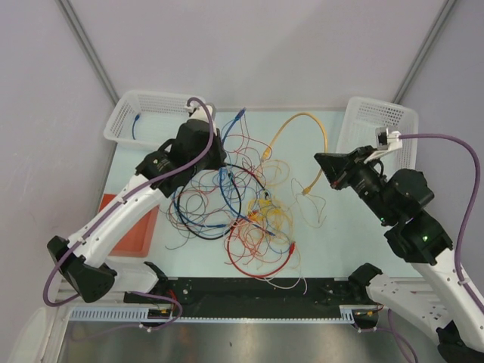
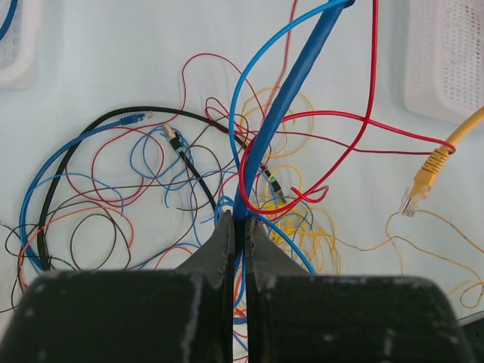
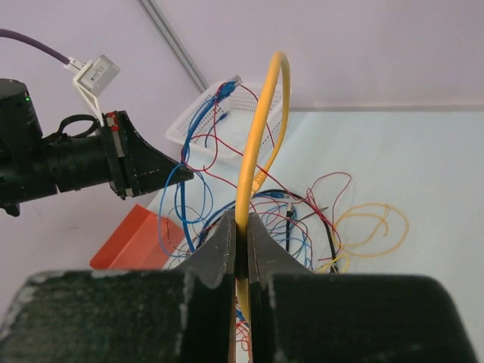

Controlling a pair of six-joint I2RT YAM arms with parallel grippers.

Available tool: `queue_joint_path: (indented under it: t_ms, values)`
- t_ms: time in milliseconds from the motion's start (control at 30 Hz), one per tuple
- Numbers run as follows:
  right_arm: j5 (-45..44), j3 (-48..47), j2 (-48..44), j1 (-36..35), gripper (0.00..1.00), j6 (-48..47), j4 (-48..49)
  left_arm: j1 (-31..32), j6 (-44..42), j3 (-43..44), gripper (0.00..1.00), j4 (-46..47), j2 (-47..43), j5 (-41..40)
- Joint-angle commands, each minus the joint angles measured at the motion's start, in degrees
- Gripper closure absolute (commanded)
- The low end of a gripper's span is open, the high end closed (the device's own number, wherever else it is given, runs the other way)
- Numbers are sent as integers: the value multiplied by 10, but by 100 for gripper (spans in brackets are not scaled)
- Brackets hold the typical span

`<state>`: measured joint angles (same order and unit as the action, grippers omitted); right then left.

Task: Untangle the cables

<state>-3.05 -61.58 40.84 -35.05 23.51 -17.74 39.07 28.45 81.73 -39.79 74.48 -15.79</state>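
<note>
The cables [image 1: 249,212] lie in a loose tangle of thin red, blue, yellow, orange and black wires at the table's middle. My left gripper [image 1: 221,160] is raised over the tangle's left part, and its fingertips [image 2: 242,223] are shut on a thick blue cable [image 2: 291,98]. A red wire [image 2: 355,144] loops across that blue cable. My right gripper [image 1: 321,159], seen in the right wrist view [image 3: 243,223], is shut on a thick yellow cable [image 3: 261,128]. The cable arches upward, and its plug end [image 1: 306,189] hangs beside the tangle.
A white basket [image 1: 125,125] holding one blue cable stands at the back left. Another white basket [image 1: 378,128] is at the back right, behind the right wrist. An orange tray [image 1: 132,227] lies at the left edge under the left arm. A black rail [image 1: 249,291] runs along the near edge.
</note>
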Motion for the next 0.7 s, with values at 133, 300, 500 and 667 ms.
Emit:
queue_joint_path:
  t_ms: [133,300,500,667]
  values:
    - [4,4,57,-4,98,-17,-63,-2,-1,49,100,9,-28,30]
    - [1,8,66,-14,30,0,-42,-2,-1,65,100,0,-27,64]
    - [59,8,64,-55,26,15,52,4,15,44,100,17,-30,91]
    - [85,8,120,-112,29,36,116,21,20,43,100,21,-17,94]
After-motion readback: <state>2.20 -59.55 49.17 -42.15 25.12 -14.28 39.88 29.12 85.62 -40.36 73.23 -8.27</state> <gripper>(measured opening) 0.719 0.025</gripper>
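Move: The right hand holds the yellow cable high, with both plugs hanging free. From it the heart of the tangle lies some 8 cm ahead, 20 cm left and 40 cm down; the blue cable gripped by the left hand is about 22 cm left, 11 cm ahead, 10 cm lower; the right white bin is 31 cm ahead, 25 cm right and 37 cm below. The tangle sits almost straight under the left hand, roughly 2 cm to its right and 29 cm down. Down about 8 cm and slightly forward dips the right hand, fingers tilting down some 15 degrees and opening wide on the way to let go of the yellow cable. It then climbs back about half that height and swings some 5 cm left towards the blue cable, turning counter-clockwise. The left hand keeps its grip on the blue cable, lifting it 3–4 cm and easing back and right. ##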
